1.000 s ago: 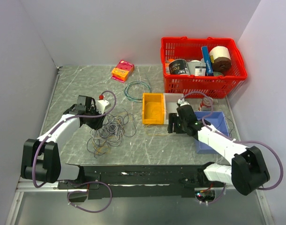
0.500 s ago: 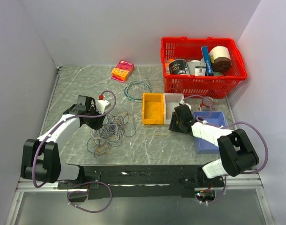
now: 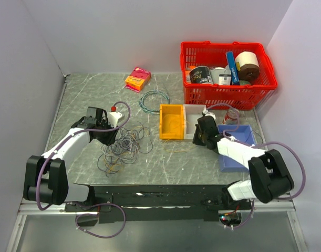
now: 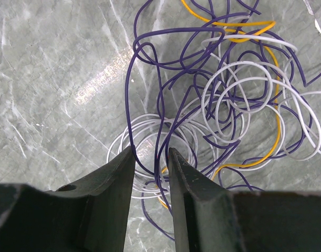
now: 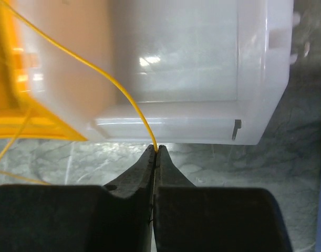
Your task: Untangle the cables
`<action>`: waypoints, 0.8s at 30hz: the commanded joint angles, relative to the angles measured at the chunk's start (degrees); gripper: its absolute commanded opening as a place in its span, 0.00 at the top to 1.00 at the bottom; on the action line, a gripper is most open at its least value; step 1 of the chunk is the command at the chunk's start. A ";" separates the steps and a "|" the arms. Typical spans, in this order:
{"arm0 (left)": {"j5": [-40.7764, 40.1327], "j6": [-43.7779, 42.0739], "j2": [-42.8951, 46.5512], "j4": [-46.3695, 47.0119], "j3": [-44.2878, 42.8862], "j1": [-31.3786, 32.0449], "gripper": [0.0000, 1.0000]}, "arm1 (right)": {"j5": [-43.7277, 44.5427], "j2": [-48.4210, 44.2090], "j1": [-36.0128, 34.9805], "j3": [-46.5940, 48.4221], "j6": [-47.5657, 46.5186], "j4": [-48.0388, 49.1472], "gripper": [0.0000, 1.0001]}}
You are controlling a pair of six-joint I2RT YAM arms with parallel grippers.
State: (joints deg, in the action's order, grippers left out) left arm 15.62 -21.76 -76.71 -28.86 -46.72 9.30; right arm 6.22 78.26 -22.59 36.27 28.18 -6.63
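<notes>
The cables (image 3: 121, 149) lie in a loose tangle of purple, white and orange-yellow strands on the grey table, left of centre. My left gripper (image 3: 109, 137) hangs over the tangle's upper left. In the left wrist view its jaws (image 4: 151, 152) stand partly apart, with purple strands (image 4: 159, 121) running through the gap and the rest of the cables (image 4: 239, 100) spread beyond. My right gripper (image 3: 198, 137) is low in front of the bins. Its jaws (image 5: 156, 148) are shut on one thin yellow cable strand (image 5: 123, 92), which arcs up and left across the bins.
A yellow bin (image 3: 172, 122) and a white bin (image 3: 194, 115) stand side by side mid-table, with a blue bin (image 3: 239, 144) to their right. A red basket (image 3: 228, 73) of goods sits at the back right. A blue-green wire coil (image 3: 154, 100) and a pink-orange box (image 3: 137, 79) lie behind.
My right gripper has closed from wide open onto the yellow strand, and its arm has shifted slightly in front of the white bin. The left arm has stayed put.
</notes>
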 commanded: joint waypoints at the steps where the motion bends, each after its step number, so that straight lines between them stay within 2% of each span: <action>1: 1.26 -0.21 1.03 0.56 -1.00 -0.25 0.62 | -2.51 -6.80 -1.92 -0.06 -6.55 3.47 1.00; 5: 1.43 -0.21 1.21 0.39 -1.27 -0.25 0.62 | -3.58 -9.96 -5.97 4.41 -12.87 1.27 1.00; 9: 1.52 -0.13 0.86 0.47 -1.27 -0.25 0.62 | -3.33 -9.54 -6.06 8.36 -14.47 3.38 1.00; 14: 1.43 0.05 1.03 0.30 -1.27 -0.25 0.62 | -1.56 0.29 -5.10 21.44 -18.60 0.49 1.00; 17: 1.17 0.05 1.64 0.12 -0.92 -0.25 0.62 | -1.12 5.04 -2.74 27.60 -17.47 -0.92 1.00; 24: 0.20 -0.13 2.00 0.03 -0.48 -0.25 0.62 | 0.02 9.71 -2.11 37.63 -18.95 -2.15 1.00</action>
State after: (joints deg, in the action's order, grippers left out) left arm 15.57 -21.76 -76.44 -28.93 -46.72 9.30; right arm 4.69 86.52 -24.58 67.51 11.25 -8.16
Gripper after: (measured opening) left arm 0.380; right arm 0.010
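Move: The right hand, holding the yellow cable low, has the orange bin about 8 cm ahead and 10 cm left, just below hand height. The white bin is straight ahead, some 8 cm. The teal coil lies roughly 17 cm ahead and 18 cm left, the red basket about 27 cm ahead and 13 cm right. From the idle left hand, the orange bin is about 9 cm ahead and 26 cm right. Still pinching the yellow cable, the right hand rises some 16 cm, swinging forward about 12 over the bins. ##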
